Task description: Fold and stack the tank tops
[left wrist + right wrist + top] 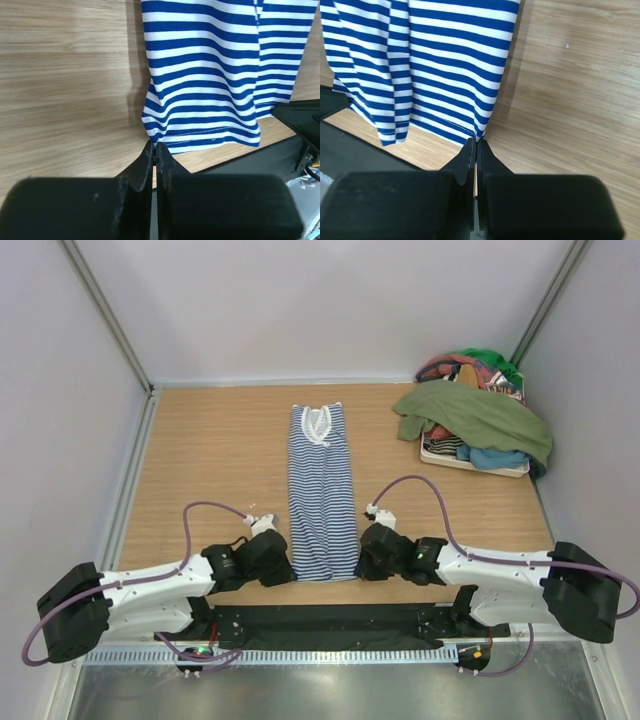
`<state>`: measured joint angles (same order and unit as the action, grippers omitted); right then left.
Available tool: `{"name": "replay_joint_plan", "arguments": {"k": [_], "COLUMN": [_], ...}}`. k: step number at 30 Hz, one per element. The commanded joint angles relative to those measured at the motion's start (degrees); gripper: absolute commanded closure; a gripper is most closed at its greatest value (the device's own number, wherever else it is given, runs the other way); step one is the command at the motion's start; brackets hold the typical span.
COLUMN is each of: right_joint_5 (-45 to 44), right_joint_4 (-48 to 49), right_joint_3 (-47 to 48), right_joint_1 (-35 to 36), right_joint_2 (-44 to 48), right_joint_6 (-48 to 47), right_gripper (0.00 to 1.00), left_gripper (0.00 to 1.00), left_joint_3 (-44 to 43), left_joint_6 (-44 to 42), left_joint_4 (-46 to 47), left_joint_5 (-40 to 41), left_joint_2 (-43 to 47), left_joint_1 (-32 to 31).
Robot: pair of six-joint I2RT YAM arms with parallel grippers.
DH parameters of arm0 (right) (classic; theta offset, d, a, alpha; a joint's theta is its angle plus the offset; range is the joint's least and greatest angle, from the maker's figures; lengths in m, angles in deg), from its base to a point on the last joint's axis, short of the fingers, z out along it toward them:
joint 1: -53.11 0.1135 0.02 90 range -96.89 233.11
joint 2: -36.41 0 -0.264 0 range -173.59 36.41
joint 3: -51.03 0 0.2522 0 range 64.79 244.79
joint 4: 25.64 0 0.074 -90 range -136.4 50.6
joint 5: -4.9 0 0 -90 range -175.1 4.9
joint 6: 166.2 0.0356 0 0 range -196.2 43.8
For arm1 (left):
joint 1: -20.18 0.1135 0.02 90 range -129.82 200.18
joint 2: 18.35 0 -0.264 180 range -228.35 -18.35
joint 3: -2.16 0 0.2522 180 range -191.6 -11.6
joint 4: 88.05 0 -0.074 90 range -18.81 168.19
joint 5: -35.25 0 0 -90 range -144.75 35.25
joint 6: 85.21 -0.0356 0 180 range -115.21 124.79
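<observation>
The striped tank top (322,490), navy and white, lies folded into a long narrow strip down the middle of the wooden table, neck end far from me. My left gripper (288,568) is shut on its near left hem corner; in the left wrist view the fingertips (154,146) meet right at the cloth (205,75). My right gripper (360,566) is shut on the near right hem corner, its tips (477,141) pinching the edge of the stripes (435,65). The olive green tank top (480,415) is draped over a pile at the back right.
A white tray (478,468) at the back right holds a heap of mixed clothes under the green top. A black mat (330,625) runs along the near edge between the arm bases. Grey walls close in the table on three sides.
</observation>
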<state>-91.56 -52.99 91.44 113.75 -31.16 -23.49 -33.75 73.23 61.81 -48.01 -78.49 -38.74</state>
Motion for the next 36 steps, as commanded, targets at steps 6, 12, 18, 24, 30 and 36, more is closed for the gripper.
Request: {"name": "replay_joint_plan", "arguments": {"k": [6, 12, 18, 24, 30, 36], "right_joint_5": [-0.40, -4.43, -11.20, -12.97, -9.28, -6.29], "right_joint_4": [-7.32, -12.15, -14.37, -12.79, -10.85, -10.15], "right_joint_3": [3.75, 7.79, 14.73, 20.10, 24.14, 28.10], "right_joint_1": [0.35, 0.35, -0.44, -2.98, -9.83, -16.34], "right_joint_2": [8.85, 10.35, 5.00, -1.50, -5.37, -9.15], "right_joint_6": [-0.24, -1.99, -6.12, -10.16, -14.20, -17.37], "right_gripper": [0.99, 0.99, 0.99, 0.99, 0.99, 0.99], "left_gripper": [1.00, 1.00, 1.00, 1.00, 1.00, 1.00], "left_joint_3": [-4.56, -9.56, -16.77, -20.20, -23.98, -28.99], "left_joint_6": [1.43, 0.38, -4.01, -8.85, -12.98, -16.94], "left_joint_4": [-9.00, -13.57, -17.45, -17.46, -17.02, -16.14], "left_joint_5": [1.86, 5.11, 8.46, 6.18, 3.37, 1.17], "left_joint_2": [7.93, 8.73, 3.81, 0.99, -1.91, -7.26], "left_joint_1": [-2.52, -2.87, -0.33, 6.17, 11.71, 16.90]}}
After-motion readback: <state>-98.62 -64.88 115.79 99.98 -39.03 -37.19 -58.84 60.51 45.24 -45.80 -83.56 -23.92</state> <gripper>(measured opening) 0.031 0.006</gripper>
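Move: Some 26 cm ahead of both hands, which already pinch the two near hem corners about 15 cm apart, is the middle of the narrow folded tank top, 7 cm to the left hand's right and 8 cm to the right hand's left, lying just below them. The neckline is about 48 cm ahead along the same centre line. From the right hand, the clothes bin stands roughly 40 cm ahead and 34 cm right. Lifting the pinched hem corners nearly straight up for the first 5 cm or so, both hands then swing forward while rising more slowly, carrying the hem over the tank top towards the neckline. The left ends about 10 cm forward and 10 cm up, the right 12 forward and 9 up; fingers stay shut, their tips tilting some 10 degrees forward. ##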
